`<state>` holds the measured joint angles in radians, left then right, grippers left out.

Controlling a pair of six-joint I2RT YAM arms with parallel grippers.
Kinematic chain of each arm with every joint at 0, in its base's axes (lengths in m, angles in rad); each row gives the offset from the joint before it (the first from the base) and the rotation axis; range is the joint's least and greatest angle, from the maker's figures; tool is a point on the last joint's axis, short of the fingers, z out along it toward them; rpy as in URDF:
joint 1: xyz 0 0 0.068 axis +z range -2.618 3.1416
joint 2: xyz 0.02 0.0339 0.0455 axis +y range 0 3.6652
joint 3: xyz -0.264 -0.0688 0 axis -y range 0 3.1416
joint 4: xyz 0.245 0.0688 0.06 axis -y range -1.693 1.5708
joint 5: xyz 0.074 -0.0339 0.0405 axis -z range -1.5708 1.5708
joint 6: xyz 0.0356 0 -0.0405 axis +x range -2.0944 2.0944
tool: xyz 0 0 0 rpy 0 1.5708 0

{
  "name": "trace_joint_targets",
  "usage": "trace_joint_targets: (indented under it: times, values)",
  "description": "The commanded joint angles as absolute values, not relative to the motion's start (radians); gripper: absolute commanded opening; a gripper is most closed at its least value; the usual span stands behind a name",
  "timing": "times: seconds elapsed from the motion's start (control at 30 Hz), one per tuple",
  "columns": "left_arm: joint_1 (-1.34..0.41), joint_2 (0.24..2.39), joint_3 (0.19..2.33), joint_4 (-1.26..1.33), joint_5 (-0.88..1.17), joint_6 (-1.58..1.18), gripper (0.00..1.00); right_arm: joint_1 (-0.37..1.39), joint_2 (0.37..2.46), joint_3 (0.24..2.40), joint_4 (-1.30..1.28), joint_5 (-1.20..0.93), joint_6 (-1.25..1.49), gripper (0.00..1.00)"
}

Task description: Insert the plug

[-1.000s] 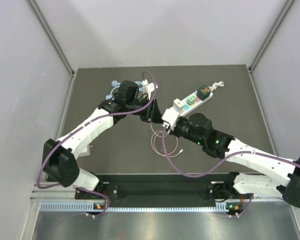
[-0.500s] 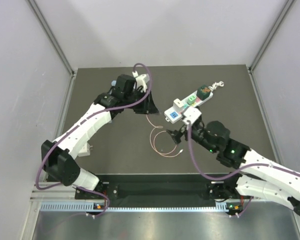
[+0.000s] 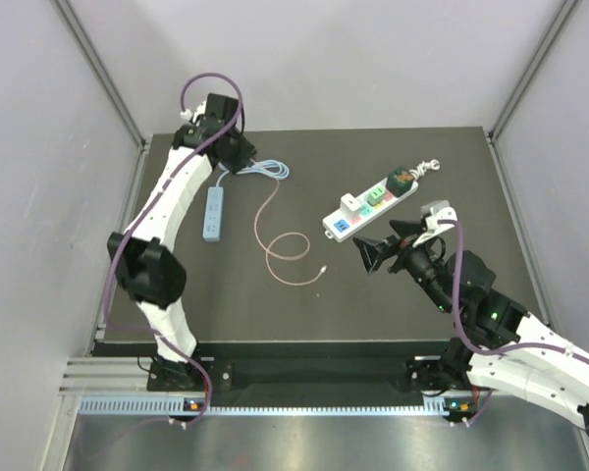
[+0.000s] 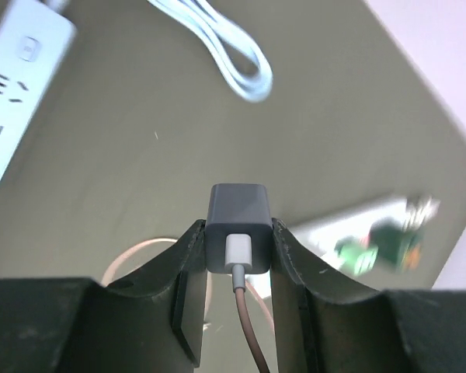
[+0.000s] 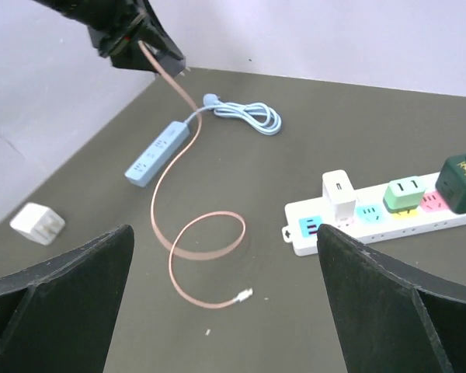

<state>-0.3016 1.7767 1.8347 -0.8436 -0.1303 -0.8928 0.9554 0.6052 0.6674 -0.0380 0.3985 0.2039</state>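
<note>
My left gripper [image 4: 239, 250] is shut on a dark grey charger plug [image 4: 239, 214] with a pink cable [image 4: 248, 326] running out of its back. In the top view that gripper [image 3: 232, 147] hangs over the table's far left corner, just beyond a blue power strip [image 3: 213, 213]. The pink cable [image 3: 275, 245] trails from it in a loop to a loose white end [image 3: 321, 267]. My right gripper [image 3: 373, 253] stands wide open and empty, in front of the white power strip [image 3: 368, 206]. From the right wrist, the left gripper [image 5: 144, 43] and blue strip [image 5: 157, 153] show at upper left.
The white strip [image 5: 388, 221] carries a white adapter [image 5: 339, 196], a green adapter and a dark green plug [image 5: 462, 180]. The blue strip's pale cord lies coiled [image 3: 270, 169] at the back. A white cube charger [image 5: 37, 224] sits near the left wall. Walls close in three sides.
My left arm has swung from the table's middle to the far left corner with the plug, dragging the pink cable. My right gripper has opened and drawn back to the right.
</note>
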Motion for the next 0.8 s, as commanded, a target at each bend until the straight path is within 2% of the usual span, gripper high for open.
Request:
trace_joint_targets:
  times: [0.0, 0.13, 0.27, 0.43, 0.6, 0.77]
  values:
    - [-0.249, 1.914, 2.011, -1.141, -0.278, -1.162, 0.00, 0.965, 0.595, 0.655, -0.015, 0.432, 0.285, 1.00]
    - [-0.158, 1.980, 2.030, -1.197, -0.226, -1.348, 0.00, 0.965, 0.632, 0.676, -0.052, 0.535, 0.415, 1.00]
    - [-0.107, 2.014, 2.017, -1.180, -0.233, -1.419, 0.00, 0.965, 0.678, 0.709, -0.074, 0.508, 0.382, 1.00]
    - [-0.083, 2.091, 2.031, -1.161, -0.262, -1.408, 0.00, 0.965, 0.730, 0.723, -0.055, 0.500, 0.319, 1.00]
    - [-0.078, 2.177, 2.092, -1.288, -0.311, -1.416, 0.00, 0.965, 0.770, 0.741, -0.063, 0.537, 0.282, 1.00]
    - [-0.063, 2.190, 2.037, -1.281, -0.315, -1.436, 0.00, 0.965, 0.781, 0.736, -0.054, 0.552, 0.252, 1.00]
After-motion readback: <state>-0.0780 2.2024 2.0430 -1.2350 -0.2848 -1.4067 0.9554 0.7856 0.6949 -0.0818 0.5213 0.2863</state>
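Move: The blue power strip I'm bringing the held grey plug to lies about 13 cm to my left hand's left, level with it fore and aft, some 22 cm below. Its coiled blue cord lies 13 cm ahead of that hand, just 1 cm left-right off, and the cord's plug end is 14 cm ahead and 10 cm left, both down on the table. From my right hand the strip is roughly 25 cm ahead, 39 cm left and 27 cm lower. I keep the grey plug pinched in my left hand and swoop down about 15 cm and left some 12 cm to bring it close over the blue strip, easing off sideways while still sinking. On the way I swing the wrist about 40 degrees counter-clockwise and tip the fingers steeply down. My empty, wide-open right hand sinks under 5 cm and edges forward towards the white power strip. ##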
